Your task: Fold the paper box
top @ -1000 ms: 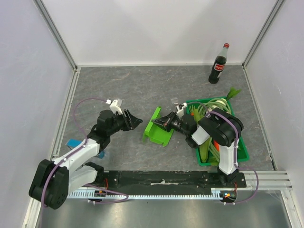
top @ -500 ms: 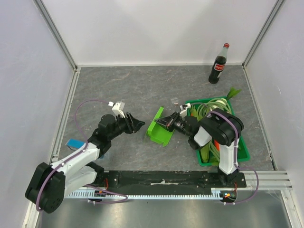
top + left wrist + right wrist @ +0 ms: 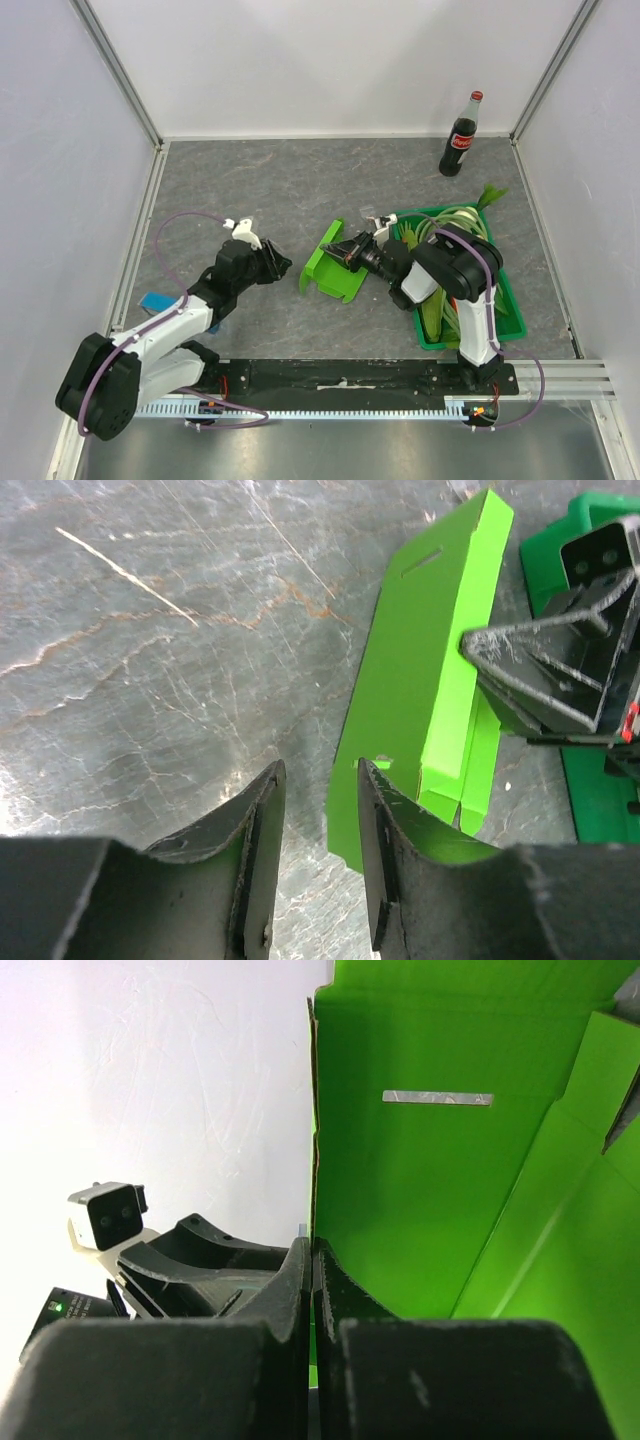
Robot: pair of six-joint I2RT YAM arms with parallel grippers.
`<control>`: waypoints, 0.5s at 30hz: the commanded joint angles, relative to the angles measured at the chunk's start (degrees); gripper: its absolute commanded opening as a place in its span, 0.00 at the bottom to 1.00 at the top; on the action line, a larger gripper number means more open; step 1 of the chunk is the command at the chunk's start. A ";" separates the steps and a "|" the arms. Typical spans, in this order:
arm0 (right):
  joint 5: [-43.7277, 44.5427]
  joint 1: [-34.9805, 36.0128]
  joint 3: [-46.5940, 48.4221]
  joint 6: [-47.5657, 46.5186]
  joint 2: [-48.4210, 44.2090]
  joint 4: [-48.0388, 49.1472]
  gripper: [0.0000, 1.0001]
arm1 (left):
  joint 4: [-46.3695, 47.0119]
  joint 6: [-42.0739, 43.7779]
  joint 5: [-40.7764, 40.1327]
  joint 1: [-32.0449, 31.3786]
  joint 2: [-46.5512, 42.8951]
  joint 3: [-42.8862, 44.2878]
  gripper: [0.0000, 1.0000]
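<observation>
The paper box (image 3: 326, 268) is a lime-green card sheet with creased flaps, lying partly raised in the middle of the table. My right gripper (image 3: 350, 250) is shut on its raised left edge, and in the right wrist view the jaws (image 3: 313, 1260) pinch the card's edge with the slotted panel (image 3: 430, 1160) standing beyond them. My left gripper (image 3: 282, 263) sits just left of the box, open, with table and a corner of the box showing between its fingers (image 3: 268, 820). From the left wrist the box (image 3: 420, 680) lies mostly right of the gap, its near corner showing between the fingers.
A dark-green crate (image 3: 511, 322) of vegetables stands to the right of the box, under the right arm. A cola bottle (image 3: 461, 135) stands at the back right. A small blue block (image 3: 155, 301) lies by the left wall. White walls enclose the table.
My left gripper's jaws have narrowed and its tip has drawn back slightly to the left. The right gripper has kept its grip, and the box has shifted a little to the left.
</observation>
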 commanded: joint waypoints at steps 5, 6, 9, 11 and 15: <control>2.38 -0.12 -2.90 -1.06 7.99 12.26 0.00 | 7.16 6.77 -0.70 -5.10 2.78 -2.77 0.42; 2.29 -0.12 -2.90 -1.06 8.08 12.26 0.00 | 7.42 8.16 -1.49 -5.71 3.57 -2.95 0.42; 1.85 -0.30 -2.90 -0.79 7.99 12.18 0.00 | 6.98 10.62 -5.26 -8.44 4.11 -3.21 0.42; 1.50 -0.30 -2.64 -0.53 7.99 12.26 0.00 | 7.59 10.99 -6.06 -9.49 4.11 -3.91 0.41; 1.23 -0.56 -2.64 0.43 8.08 12.26 0.00 | 9.26 12.03 -6.33 -10.55 6.12 -3.04 0.43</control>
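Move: The near end of the box's standing wall lies about 5 cm back, 3 cm to the right and 4 cm below the left hand. From that hand, the box's floor panel is roughly 12 cm right, 4 cm back and 8 cm down, and the right gripper is some 8 cm right and 5 cm ahead at like height. For the right hand, pinching the wall's top edge, that near end is about 10 cm back, 5 cm left and 4 cm lower. The standing wall's near end is what the left hand closes in on, sinking nearly 4 cm while drawing back about 3 cm and going right a little over 2 cm. It rolls its left side up and turns clockwise by some 10 degrees each, fingers staying partly open; contact with the cardboard can't be made out. The shut right fingers keep their pinch on the wall's top edge, nearly still. ##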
